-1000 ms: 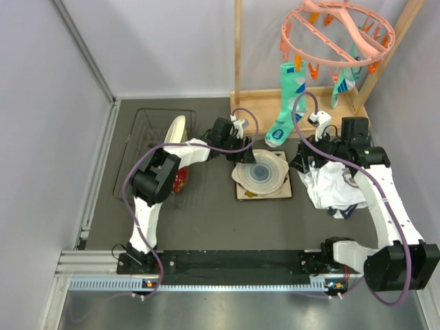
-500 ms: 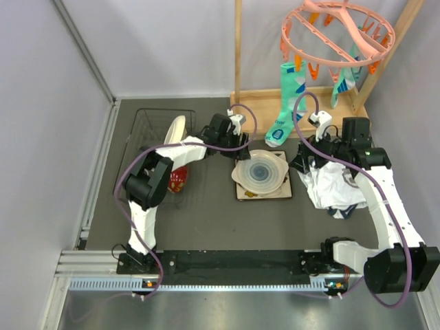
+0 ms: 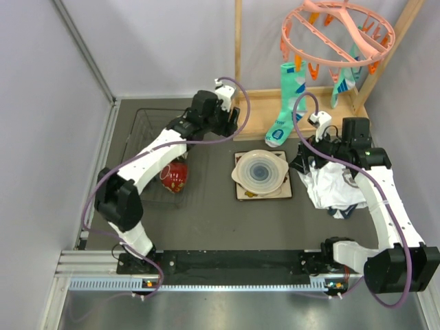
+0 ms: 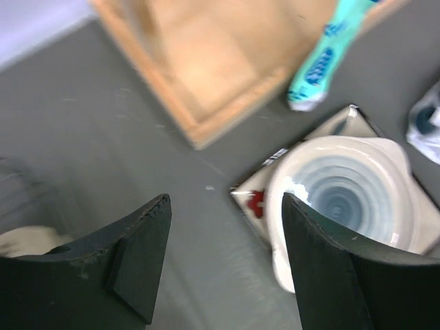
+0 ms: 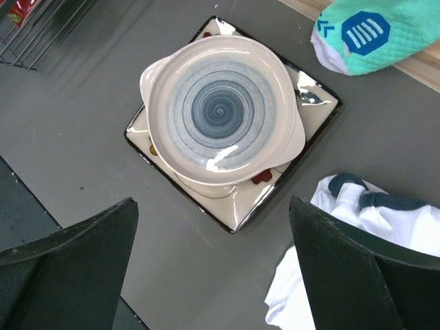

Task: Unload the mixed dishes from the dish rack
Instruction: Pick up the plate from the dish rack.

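The blue-ringed round plate (image 3: 261, 170) lies on the square cream floral plate (image 3: 245, 192) on the table, right of the black wire dish rack (image 3: 148, 124). Both plates also show in the right wrist view (image 5: 220, 110) (image 5: 240, 203) and the left wrist view (image 4: 344, 199) (image 4: 256, 201). The red patterned mug (image 3: 174, 176) sits at the rack's near right end. My left gripper (image 3: 230, 122) (image 4: 225, 206) is open and empty, held above the table between the rack's far end and the plates. My right gripper (image 3: 302, 161) (image 5: 213, 227) is open and empty, above the plates' right side. My left arm hides the rack's middle.
A wooden frame (image 3: 302, 103) with a pink peg hanger (image 3: 337, 31) stands at the back right, with a teal sock (image 3: 285, 103) hanging down. A white cloth pile (image 3: 337, 185) lies right of the plates. Grey walls close the left and back.
My left gripper has pulled away from the stacked plates, up and back-left toward the rack's far end, staying open. Its arm now covers the cream dish in the rack. The right arm has not moved.
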`<state>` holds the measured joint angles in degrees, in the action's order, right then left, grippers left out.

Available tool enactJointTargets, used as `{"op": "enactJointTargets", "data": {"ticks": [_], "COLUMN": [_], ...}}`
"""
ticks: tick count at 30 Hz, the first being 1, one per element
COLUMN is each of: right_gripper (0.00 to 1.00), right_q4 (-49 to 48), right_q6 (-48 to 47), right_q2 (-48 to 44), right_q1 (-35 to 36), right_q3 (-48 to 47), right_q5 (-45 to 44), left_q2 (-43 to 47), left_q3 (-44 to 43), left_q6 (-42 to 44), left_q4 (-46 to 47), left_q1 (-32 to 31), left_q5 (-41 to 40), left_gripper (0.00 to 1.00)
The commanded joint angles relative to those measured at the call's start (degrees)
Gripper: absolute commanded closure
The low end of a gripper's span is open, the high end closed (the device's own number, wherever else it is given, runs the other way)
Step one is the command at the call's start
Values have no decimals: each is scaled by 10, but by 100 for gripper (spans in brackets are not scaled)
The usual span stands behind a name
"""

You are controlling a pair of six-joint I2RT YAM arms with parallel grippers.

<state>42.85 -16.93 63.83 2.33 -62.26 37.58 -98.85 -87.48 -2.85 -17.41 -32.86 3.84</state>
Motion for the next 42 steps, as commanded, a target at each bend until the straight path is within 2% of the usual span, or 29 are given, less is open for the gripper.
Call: {"op": "enactJointTargets", "data": {"ticks": [1,7,15,26,42], "right_gripper": [10,10,10,10,9], "right_q4": [-22,-34,-69,-69,-66], "right_q6": [-9,-9,-3,-5,-7], "right_q2": [-2,11,22,19,22], "right_q1": [-7,-7,-7,-7,-7], "right_q3": [-1,8,31,37,42], "right_q5": [11,20,38,49,50], "left_q2": [75,139,170,157,147], "left_q3": [6,59,117,160,166], "left_q6": [68,124,173,181,151], "left_q4": [-30,-11,9,41,38], "left_q1": [3,3,20,45,72], "left_q5": [-145,-280,-349,-364,-303], "left_gripper": [30,30,29,29,29]}}
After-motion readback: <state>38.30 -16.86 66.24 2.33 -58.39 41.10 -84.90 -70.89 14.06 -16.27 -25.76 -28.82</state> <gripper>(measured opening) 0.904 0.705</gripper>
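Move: From the left hand, the plate still upright in the rack lies about 19 cm to the left, roughly level fore and aft, and some 10 cm lower. A second plate stands about 3 cm to the right of it, and the red mug about 12 cm nearer the base than it. The stacked dishes are 10 cm right of the left hand, 8 cm back, 21 cm below. From the right hand, the rack plate is about 39 cm left, 13 cm ahead. Leftward, the empty left hand swings about 19 cm from near the stacked dishes to over the plates in the rack, climbing some 5 cm early and sinking back to its starting height. The wrist turns about 30 degrees counter-clockwise and rolls left side up by as much, fingers staying open. The right hand sinks about 2 cm. ##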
